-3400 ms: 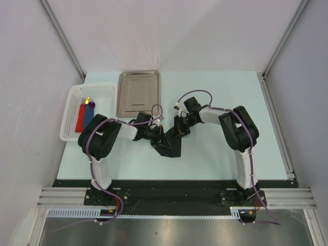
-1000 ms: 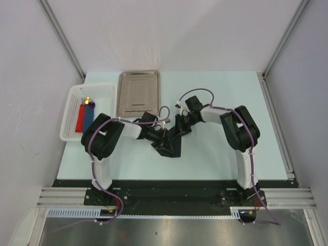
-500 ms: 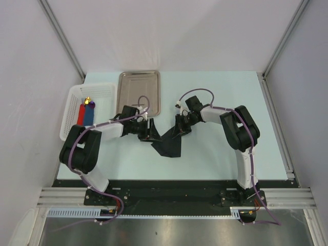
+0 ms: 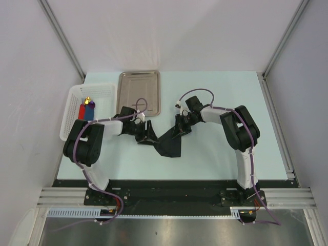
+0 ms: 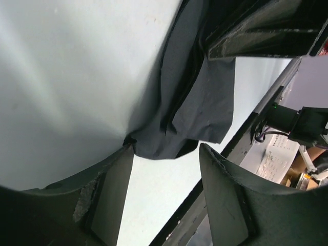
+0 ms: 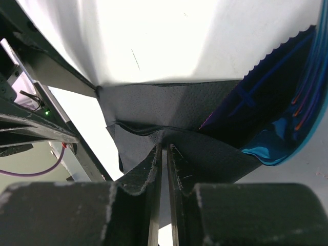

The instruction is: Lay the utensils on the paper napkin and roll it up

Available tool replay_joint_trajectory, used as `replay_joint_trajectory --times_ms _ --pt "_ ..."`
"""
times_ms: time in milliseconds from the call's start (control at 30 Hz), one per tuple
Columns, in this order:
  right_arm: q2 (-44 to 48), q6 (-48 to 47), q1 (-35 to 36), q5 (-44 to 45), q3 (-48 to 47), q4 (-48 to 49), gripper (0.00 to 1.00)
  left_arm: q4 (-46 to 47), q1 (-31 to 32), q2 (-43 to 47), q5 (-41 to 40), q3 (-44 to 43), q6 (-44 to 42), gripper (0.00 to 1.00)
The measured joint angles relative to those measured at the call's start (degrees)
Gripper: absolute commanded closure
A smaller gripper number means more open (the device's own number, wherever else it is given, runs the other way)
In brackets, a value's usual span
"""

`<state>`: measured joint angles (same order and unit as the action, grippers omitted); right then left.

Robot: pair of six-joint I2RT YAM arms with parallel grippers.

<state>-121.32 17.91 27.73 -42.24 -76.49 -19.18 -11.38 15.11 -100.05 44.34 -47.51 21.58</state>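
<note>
The black paper napkin (image 4: 169, 144) lies crumpled and partly folded at the table's middle. My right gripper (image 4: 179, 131) is shut on a raised fold of the paper napkin (image 6: 154, 105), its jaws (image 6: 164, 148) pinching the sheet. Inside the fold, blue and purple streaks of the utensils (image 6: 307, 77) show at the right edge of the right wrist view; they are hidden from above. My left gripper (image 4: 150, 137) stands open just left of the napkin, with nothing between its fingers (image 5: 113, 189). In the left wrist view the napkin (image 5: 197, 102) lies just past the left gripper (image 5: 166, 149).
A shiny steel tray (image 4: 139, 92) lies at the back, left of centre. A white basket (image 4: 72, 120) at the far left holds a flat red piece (image 4: 81, 110) and a flat blue piece (image 4: 89, 109). The table's near edge runs just in front of the napkin.
My left gripper has let go of the napkin, opened, and drawn back to the left; its arm has swung left. The right gripper keeps its grip and has not moved.
</note>
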Motion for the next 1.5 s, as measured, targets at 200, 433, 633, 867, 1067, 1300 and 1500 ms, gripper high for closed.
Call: replay_joint_trajectory --times_ms 200,433,633,867,1067,1300,1500 --pt "0.0 0.0 -0.1 -0.2 0.1 0.2 0.86 3.4 1.1 0.2 -2.4 -0.5 0.5 0.50" --pt "0.0 0.0 -0.1 -0.3 0.1 0.3 0.86 3.3 1.6 5.9 -10.6 -0.7 0.4 0.49" --pt "-0.1 0.0 -0.1 -0.3 0.1 0.3 0.86 6.0 8.2 6.8 -4.9 -1.0 1.6 0.62" --pt "-0.1 0.0 -0.1 -0.3 0.1 0.4 0.85 11.3 11.4 -0.5 -0.2 -1.1 6.0 0.72" --pt "-0.1 0.1 -0.1 -0.6 0.1 0.4 0.84 10.6 11.4 -7.1 -0.2 -2.6 7.4 0.86" --pt "0.3 1.7 -0.1 -0.2 -0.2 0.3 0.81 9.1 11.2 -7.9 -0.6 -3.3 8.5 0.95" --pt "4.3 4.2 -0.3 0.0 0.5 0.4 0.81 9.1 11.1 -7.9 -0.5 -3.3 8.5 0.96"
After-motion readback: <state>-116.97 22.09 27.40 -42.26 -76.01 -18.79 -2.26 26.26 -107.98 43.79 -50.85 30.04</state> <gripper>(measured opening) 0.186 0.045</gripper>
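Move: The folded napkin's middle lies some 11 cm to the right of the left hand, level with it and about 2 cm lower; its left corner is just 2 cm to the right, in front of the open fingers. The wrapped utensils' exposed ends are about 11 cm ahead and 15 cm right, the tray some 28 cm ahead and 6 cm left. From the right hand, the napkin's middle lies about 4 cm back, 3 cm left, 1 cm below. Forward some 3 cm and then up, the left hand arcs back and about 7 cm rightward over the napkin's left corner, then drops nearly 6 cm onto the folded cloth, closing its half-open fingers until the tips rest shut on it. The right hand stays low at the roll, then at the very end rises about 2.5 cm. ##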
